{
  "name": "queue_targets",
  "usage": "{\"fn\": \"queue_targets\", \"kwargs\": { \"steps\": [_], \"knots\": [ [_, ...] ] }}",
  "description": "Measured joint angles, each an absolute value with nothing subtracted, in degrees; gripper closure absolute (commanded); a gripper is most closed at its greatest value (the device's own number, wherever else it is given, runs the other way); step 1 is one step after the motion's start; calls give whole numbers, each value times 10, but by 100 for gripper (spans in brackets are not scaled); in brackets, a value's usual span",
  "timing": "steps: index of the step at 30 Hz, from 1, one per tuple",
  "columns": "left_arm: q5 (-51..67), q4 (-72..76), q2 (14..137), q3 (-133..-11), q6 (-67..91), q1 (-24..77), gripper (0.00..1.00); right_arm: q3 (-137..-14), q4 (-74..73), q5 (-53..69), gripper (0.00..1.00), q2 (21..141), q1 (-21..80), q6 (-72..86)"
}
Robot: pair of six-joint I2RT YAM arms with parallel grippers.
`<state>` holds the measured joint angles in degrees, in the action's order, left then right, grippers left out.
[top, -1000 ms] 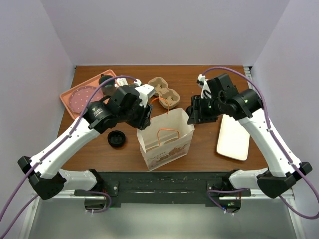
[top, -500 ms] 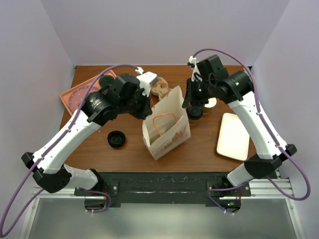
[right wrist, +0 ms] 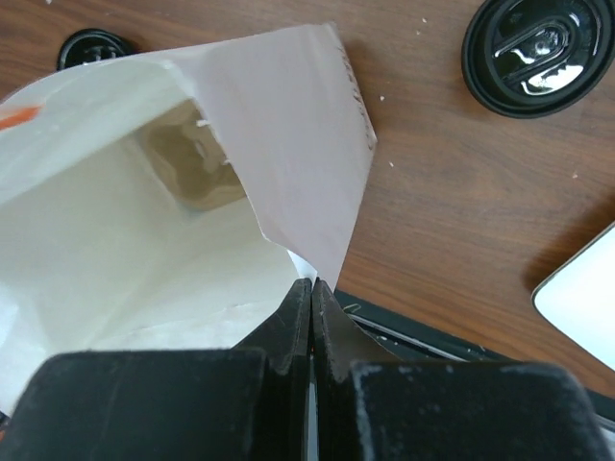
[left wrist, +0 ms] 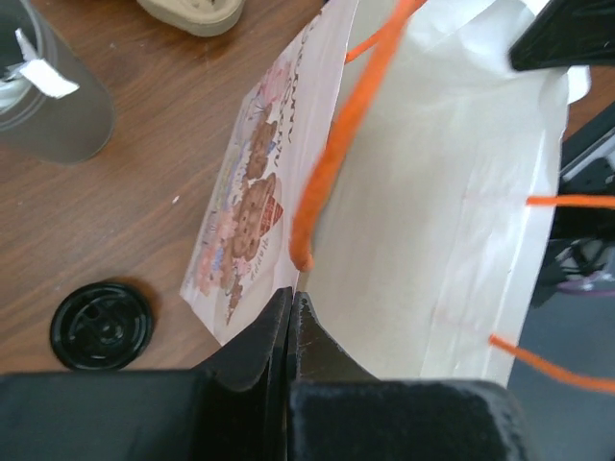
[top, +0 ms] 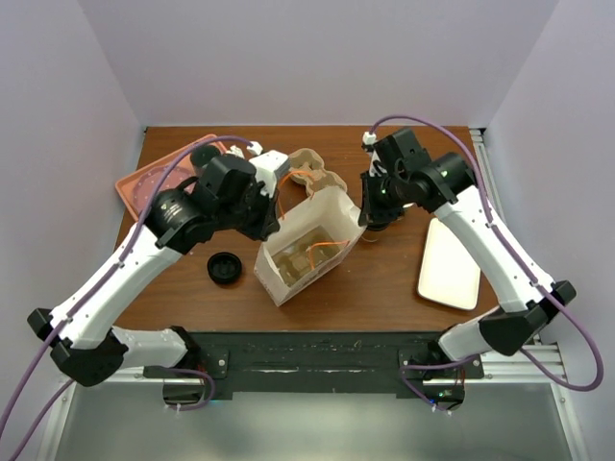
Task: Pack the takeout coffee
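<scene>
A white paper bag (top: 306, 248) with orange handles stands mid-table, its mouth held wide. My left gripper (left wrist: 291, 293) is shut on the bag's left rim (left wrist: 317, 240) beside an orange handle (left wrist: 332, 163). My right gripper (right wrist: 313, 281) is shut on the opposite rim (right wrist: 307, 173). A tan cardboard shape (right wrist: 197, 158) lies at the bag's bottom. Just right of the bag a round black sip lid (right wrist: 538, 43) shows from above. It seems to top the takeout coffee, whose sides are hidden.
A cardboard cup carrier (top: 312, 173) sits behind the bag. A loose black lid (top: 224, 268) lies left of it, near a grey tumbler (left wrist: 48, 106). A pink tray (top: 144, 187) is at the back left and a white tray (top: 450, 261) at the right.
Both grippers have closed on the bag's rims and pulled apart, so the bag's mouth has gone from pinched narrow to wide open. The bag has also turned slightly.
</scene>
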<state>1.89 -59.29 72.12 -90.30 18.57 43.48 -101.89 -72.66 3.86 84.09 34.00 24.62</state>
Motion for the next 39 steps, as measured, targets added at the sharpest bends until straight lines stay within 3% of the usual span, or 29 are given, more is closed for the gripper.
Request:
{"fn": "queue_targets", "kwargs": {
  "steps": [3,4,5,6,9,18,24,34,39],
  "knots": [
    [4,-588,698,-874,152,435,96,-949,-691,36,100,807,340,254],
    [-1,-583,694,-871,140,435,87,-923,-672,38,100,788,340,259],
    [-6,-575,691,-870,131,435,67,-900,-657,41,100,767,340,265],
    [-13,-567,691,-870,123,435,58,-886,-651,42,100,752,340,272],
    [-33,-563,701,-890,114,435,42,-853,-627,51,100,706,340,295],
    [-95,-668,716,-1000,222,434,41,-822,-608,38,98,667,340,340],
    [-86,-701,704,-981,295,434,45,-818,-608,38,90,667,340,346],
    [-77,-712,746,-916,335,434,43,-816,-608,32,60,666,340,349],
    [-82,-682,761,-914,333,434,51,-855,-629,-3,52,676,340,333]
  ]
}}
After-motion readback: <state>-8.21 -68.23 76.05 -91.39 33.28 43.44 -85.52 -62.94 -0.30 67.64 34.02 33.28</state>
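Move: The paper bag hangs skewed between both shut grippers. Its middle is about 9 cm to the left hand's right, level fore and aft and 11 cm down; from the right hand it is 11 cm left, 3 cm back and equally low. The loose black lid lies some 14 cm left and 3 cm ahead of the left hand; the black-lidded cup is roughly 7 cm ahead and 6 cm right of the right hand, both down on the table. The bag is swung clockwise and set down square as the right hand, still shut on its right rim, dips and draws back about 3 cm, then holds there and opens partway. The left fingers open early off the left rim; that hand rises some 4 cm while drifting left, then sinks about 7 cm, turning counter-clockwise, to straddle the rim. ##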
